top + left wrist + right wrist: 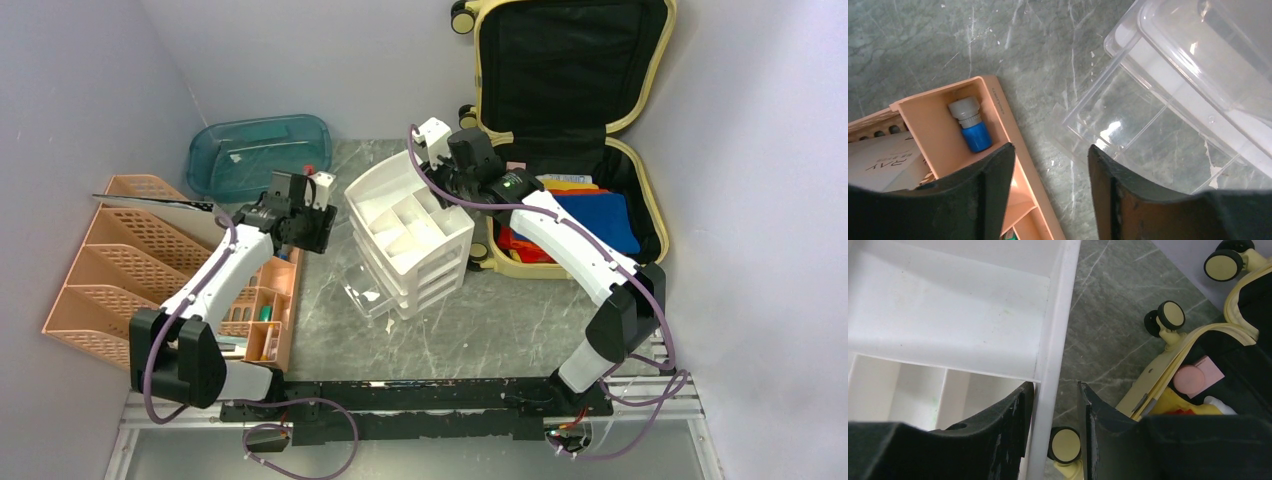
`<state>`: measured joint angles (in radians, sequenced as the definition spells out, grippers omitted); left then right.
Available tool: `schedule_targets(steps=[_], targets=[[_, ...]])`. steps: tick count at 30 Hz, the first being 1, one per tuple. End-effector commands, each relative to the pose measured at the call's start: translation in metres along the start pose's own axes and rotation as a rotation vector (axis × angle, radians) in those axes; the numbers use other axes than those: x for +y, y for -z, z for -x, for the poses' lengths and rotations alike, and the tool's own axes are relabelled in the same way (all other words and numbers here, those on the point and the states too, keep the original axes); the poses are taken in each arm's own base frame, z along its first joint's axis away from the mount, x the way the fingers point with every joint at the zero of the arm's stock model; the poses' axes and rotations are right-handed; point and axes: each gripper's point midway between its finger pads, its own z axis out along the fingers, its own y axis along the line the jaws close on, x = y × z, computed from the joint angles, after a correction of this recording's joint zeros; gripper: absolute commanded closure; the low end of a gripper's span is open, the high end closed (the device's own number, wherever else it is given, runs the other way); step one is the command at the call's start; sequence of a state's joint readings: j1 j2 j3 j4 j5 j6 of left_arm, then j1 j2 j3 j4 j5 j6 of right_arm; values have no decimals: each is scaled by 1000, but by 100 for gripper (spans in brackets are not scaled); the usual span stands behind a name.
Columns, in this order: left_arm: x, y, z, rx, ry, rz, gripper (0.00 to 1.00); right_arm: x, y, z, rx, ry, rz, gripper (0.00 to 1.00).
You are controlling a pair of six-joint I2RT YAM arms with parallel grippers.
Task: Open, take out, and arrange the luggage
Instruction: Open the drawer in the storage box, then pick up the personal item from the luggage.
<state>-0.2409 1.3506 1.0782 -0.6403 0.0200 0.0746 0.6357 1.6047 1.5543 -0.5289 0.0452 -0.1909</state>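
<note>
The pale yellow luggage (pixel 650 215) lies open at the back right, its black-lined lid (pixel 570 60) leaning on the wall. Folded blue, red and yellow clothes (pixel 590 215) fill the lower shell. The right wrist view shows its rim (pixel 1168 370), wheels (pixel 1172 315) and a pink item (pixel 1193 379) inside. My right gripper (pixel 450 185) (pixel 1055 387) is open, left of the luggage, straddling the white drawer unit's right wall with a gap on one side. My left gripper (pixel 312 235) (pixel 1050 152) is open and empty above the table.
The white drawer unit (pixel 410 235) (pixel 948 315) stands mid-table with a clear drawer (pixel 365 290) (pixel 1168 120) pulled out. A peach organizer (pixel 130 270) (pixel 998 100) at the left holds a small blue bottle with a grey cap (pixel 970 125). A teal tray (pixel 260 155) sits at the back left.
</note>
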Motion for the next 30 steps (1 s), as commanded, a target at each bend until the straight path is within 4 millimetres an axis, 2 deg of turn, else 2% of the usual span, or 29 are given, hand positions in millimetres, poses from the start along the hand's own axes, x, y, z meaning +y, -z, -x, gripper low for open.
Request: schedule_targets(steps=[1,4,6,11,14,17,19,22,24,27,30], targets=[[6,19,13,-53,-24,26,35,-17,11,34,-96,-10,-53,56],[7,22,17,-76,-25,29,15,-4,20,44,-128,4,30,43],[7,28,28,-124,-25,29,4,5,34,54,-166,17,91,34],[4,61,66,-266,-29,13,4,7,79,80,-260,49,151,15],[7,84,85,-348,-41,32,4,-8,113,97,-326,44,147,9],[11,96,89,-379,-71,55,4,-35,140,108,-374,30,64,6],[14,101,86,-391,-92,77,4,-62,149,109,-387,10,-39,3],[14,108,81,-420,-133,83,4,-106,148,97,-377,-35,-181,0],[8,115,79,-458,-162,56,4,-134,138,83,-354,-74,-264,0],[-1,129,75,-522,-204,22,4,-176,108,54,-284,-130,-367,0],[-9,134,68,-553,-240,-10,3,-213,73,17,-194,-197,-414,0]])
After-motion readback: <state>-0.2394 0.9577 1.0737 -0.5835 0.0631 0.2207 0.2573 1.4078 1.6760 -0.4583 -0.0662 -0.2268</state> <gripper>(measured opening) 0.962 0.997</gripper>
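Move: The left gripper sits just over the far outer corner of the pulled-out drawer; the drawer's middle lies about 7 cm to its right, 5 cm back and 5 cm below. The storage box is some 17 cm right and 2 cm back, the blue-white bottle about 7 cm left and 2 cm back. The right gripper straddles the box's right rim, the box's middle 6 cm left, 5 cm back and 12 cm down; the suitcase base lies roughly 27 cm right, 2 cm ahead, 20 cm below. Spread the left fingers wide to come free of the drawer's outer edge, then raise that gripper about 13 cm, tipping its fingertips up some 25 degrees and easing back at the end. Open the right gripper fully too, lift it off the box rim, drawing slightly back first, then swing it up and some 15 cm right, finally forward, to over the suitcase's left edge. ##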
